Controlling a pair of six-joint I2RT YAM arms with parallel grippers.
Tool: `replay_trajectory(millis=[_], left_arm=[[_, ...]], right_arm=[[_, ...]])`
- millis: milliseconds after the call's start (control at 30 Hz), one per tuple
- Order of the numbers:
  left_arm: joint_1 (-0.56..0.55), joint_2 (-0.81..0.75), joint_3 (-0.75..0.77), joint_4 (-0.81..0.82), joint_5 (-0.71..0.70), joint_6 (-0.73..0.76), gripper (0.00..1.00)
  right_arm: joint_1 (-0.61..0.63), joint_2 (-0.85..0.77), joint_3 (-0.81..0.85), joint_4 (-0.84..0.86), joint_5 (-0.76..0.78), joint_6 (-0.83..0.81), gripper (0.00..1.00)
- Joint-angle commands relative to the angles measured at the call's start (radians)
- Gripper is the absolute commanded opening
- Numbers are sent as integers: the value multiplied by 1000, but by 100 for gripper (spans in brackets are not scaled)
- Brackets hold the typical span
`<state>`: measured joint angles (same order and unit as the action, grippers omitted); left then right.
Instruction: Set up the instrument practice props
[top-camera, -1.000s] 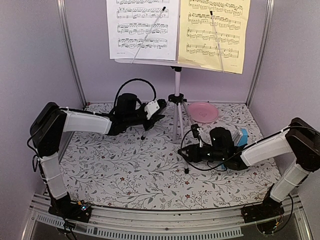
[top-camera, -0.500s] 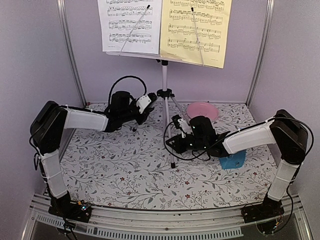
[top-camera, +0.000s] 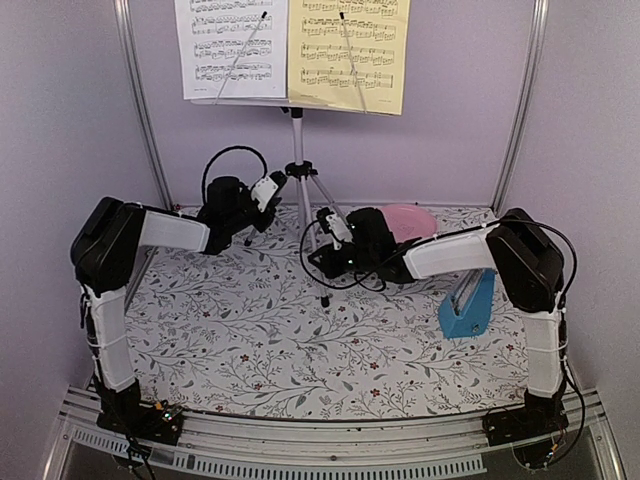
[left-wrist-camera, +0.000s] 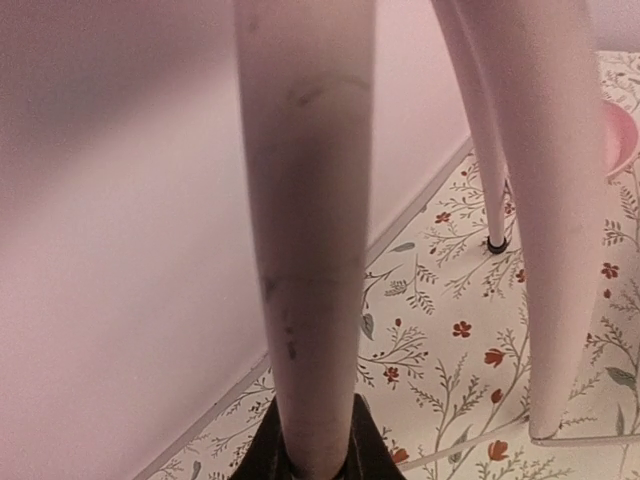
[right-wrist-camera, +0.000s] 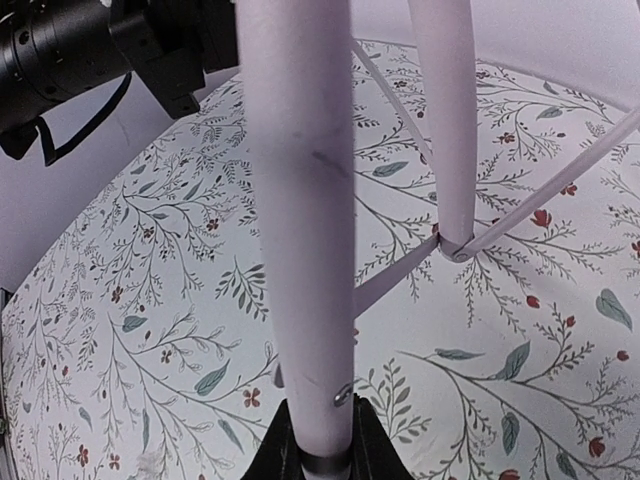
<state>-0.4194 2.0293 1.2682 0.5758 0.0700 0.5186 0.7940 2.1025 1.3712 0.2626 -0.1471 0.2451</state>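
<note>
The silver tripod music stand (top-camera: 297, 140) stands at the back centre. Its pale desk (top-camera: 285, 101) carries the white sheet (top-camera: 228, 45) and the yellow sheet (top-camera: 348, 50). My left gripper (top-camera: 275, 188) is shut on the stand's left leg, which fills the left wrist view (left-wrist-camera: 305, 250) between the dark jaws (left-wrist-camera: 310, 458). My right gripper (top-camera: 318, 252) is shut on the front leg (right-wrist-camera: 295, 250), clamped low between its jaws (right-wrist-camera: 322, 455). The small blue metronome (top-camera: 467, 305) stands on the floral table at the right, apart from both grippers.
A pink round plate (top-camera: 410, 219) lies at the back right, just behind my right arm. The lilac back wall and metal frame posts (top-camera: 140, 100) stand close behind the stand. The stand's other leg and braces (right-wrist-camera: 445, 130) cross the right wrist view.
Both grippers have moved left and toward the back wall with the stand held between them. My right arm has moved back and now hides only the top of the metronome.
</note>
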Motion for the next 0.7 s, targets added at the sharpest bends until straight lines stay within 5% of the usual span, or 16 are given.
replay_trajectory(millis=[0, 467, 667], left_arm=[[86, 59, 105, 112, -91, 43, 0], [127, 193, 235, 121, -93, 50, 0], [123, 185, 207, 123, -70, 13, 23]], right_arm=[[-50, 92, 144, -15, -9, 32, 0], [-63, 319, 458, -90, -77, 19, 0], [-63, 314, 459, -69, -125, 10, 4]])
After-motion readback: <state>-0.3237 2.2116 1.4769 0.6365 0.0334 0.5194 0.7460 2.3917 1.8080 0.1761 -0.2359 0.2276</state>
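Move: The music stand's lower legs are already held, one in each hand; the spot they are being taken to is some 7 cm ahead and 4 cm left of either hand, at the same height. The stand's centre pole is about 12 cm ahead and 4 cm left of the right hand, and level ahead but about 7 cm to the right of the left hand. From the right hand, the pink plate lies some 22 cm ahead, 21 cm right and 10 cm lower; the metronome about 7 cm back and 31 cm right. The music stand is carried along by its two pinched legs, forward towards the back wall and somewhat left, about 8 cm, both arms together at one level and easing to a stop. The left hand turns slightly counter-clockwise, under 10 degrees; the right barely turns, and the fingers of both keep their hold. ##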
